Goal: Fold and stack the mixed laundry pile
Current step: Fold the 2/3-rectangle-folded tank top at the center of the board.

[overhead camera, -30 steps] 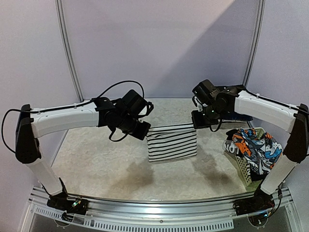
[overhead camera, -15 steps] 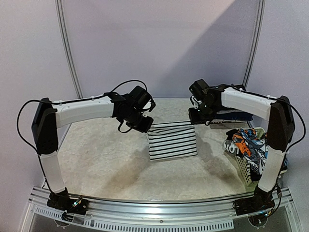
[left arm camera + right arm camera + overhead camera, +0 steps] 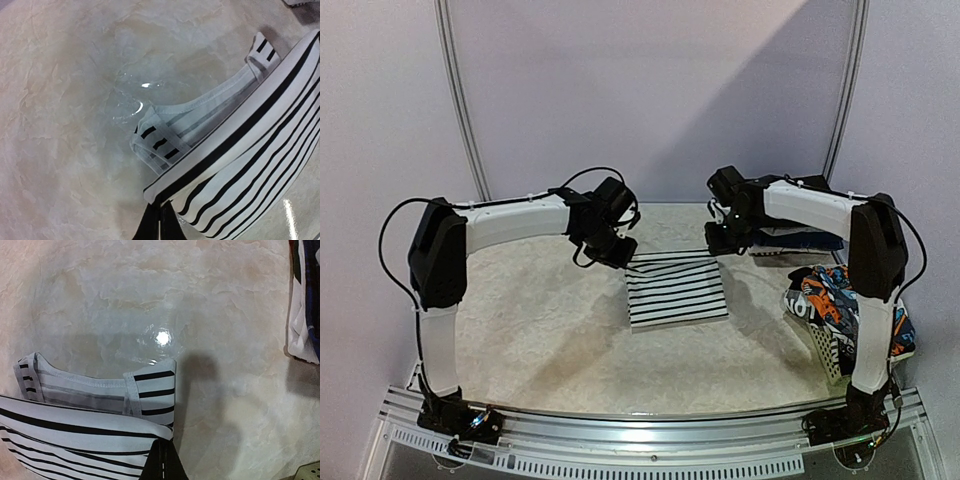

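Observation:
A white garment with thin black stripes (image 3: 677,292) lies mostly flat on the table's middle, its far edge lifted. My left gripper (image 3: 625,258) is shut on the far left corner of that edge, and my right gripper (image 3: 717,247) is shut on the far right corner. In the left wrist view the black fingertips (image 3: 160,212) pinch the folded striped hem (image 3: 235,150). The right wrist view shows its tips (image 3: 162,450) pinching the striped edge (image 3: 90,435), with a lower layer beneath. A garment with orange, blue and black print (image 3: 840,298) sits in the basket at right.
A white lattice basket (image 3: 823,350) stands at the right near edge. A folded dark blue and white stack (image 3: 800,240) lies behind the right arm; its edge shows in the right wrist view (image 3: 302,305). The tabletop (image 3: 530,320) is pale and mottled.
Both arms have moved toward the back of the table and lower, carrying the striped garment's top edge. The garment hung upright before; now it lies nearly flat.

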Available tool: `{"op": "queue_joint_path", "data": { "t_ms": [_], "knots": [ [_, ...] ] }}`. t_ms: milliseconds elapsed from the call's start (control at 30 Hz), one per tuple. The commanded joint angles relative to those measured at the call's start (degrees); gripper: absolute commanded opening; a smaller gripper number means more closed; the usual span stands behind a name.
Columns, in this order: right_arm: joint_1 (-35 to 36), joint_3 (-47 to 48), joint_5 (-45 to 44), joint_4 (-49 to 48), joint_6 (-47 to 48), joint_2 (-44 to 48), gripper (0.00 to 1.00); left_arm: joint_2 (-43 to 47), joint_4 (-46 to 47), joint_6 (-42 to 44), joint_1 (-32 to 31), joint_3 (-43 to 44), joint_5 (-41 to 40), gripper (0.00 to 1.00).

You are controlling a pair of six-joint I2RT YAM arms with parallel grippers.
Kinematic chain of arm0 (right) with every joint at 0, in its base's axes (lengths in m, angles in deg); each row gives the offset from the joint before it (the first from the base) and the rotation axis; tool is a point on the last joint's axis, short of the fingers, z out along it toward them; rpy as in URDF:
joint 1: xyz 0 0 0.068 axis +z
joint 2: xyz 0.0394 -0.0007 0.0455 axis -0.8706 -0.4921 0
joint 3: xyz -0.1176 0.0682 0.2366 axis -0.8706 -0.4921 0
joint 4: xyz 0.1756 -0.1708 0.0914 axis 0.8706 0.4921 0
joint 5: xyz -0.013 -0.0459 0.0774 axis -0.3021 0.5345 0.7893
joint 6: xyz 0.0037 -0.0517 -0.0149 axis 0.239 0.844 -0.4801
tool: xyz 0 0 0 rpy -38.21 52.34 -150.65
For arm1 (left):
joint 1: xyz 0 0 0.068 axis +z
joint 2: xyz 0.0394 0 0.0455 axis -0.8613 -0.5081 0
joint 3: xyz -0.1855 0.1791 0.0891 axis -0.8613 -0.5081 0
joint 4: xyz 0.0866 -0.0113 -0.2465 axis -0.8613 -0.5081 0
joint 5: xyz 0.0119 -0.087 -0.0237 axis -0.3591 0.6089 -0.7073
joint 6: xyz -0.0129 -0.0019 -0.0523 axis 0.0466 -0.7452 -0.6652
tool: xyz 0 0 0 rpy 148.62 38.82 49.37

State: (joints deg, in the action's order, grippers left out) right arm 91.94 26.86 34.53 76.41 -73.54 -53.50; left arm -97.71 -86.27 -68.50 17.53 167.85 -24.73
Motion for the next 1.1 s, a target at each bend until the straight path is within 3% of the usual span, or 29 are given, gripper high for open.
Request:
{"op": "queue_joint_path", "data": {
  "t_ms": [0,700,767,833,967,1067],
  "knots": [
    [-2.0,2.2,-0.3,0.0,1.2,-3.5,0.00,-3.0,-3.3,0.8,1.8,3.0,-0.5,0.00],
    [-3.2,8.3,1.3,-0.9,1.7,-11.2,0.00,-12.0,-2.1,1.5,4.5,8.5,0.0,0.02],
    [-3.5,9.0,1.2,-1.1,1.3,-12.1,0.04,-12.8,-1.2,1.6,4.9,8.7,0.0,0.08],
    [-3.7,9.7,0.8,-1.8,0.6,-12.8,0.16,-13.5,1.4,2.1,5.1,8.6,0.1,0.17],
    [-4.1,15.0,0.2,-1.3,-0.7,-13.7,0.38,-14.5,3.4,2.7,5.8,10.8,-2.6,0.41],
    [-4.2,16.8,-0.1,-0.9,-0.9,-11.6,0.47,-10.8,5.8,2.8,5.8,9.4,-4.1,0.61]
  ]
}}
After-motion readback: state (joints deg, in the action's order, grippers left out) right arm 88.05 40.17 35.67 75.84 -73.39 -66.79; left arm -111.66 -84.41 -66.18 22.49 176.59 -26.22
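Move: Both hands already hold the ends of the tank top's folded edge. The flat shoulder straps it is going over lie about 5 cm ahead and 8 cm below; their midpoint is some 8 cm right of the left hand and 8 cm left of the right. From the right hand, the folded stack stands roughly 17 cm right and 9 cm ahead, the laundry basket about 26 cm right and 10 cm back, both some 5 cm lower. Both hands bring the held edge about 5 cm forward and down over the straps, then half-open, releasing it. ##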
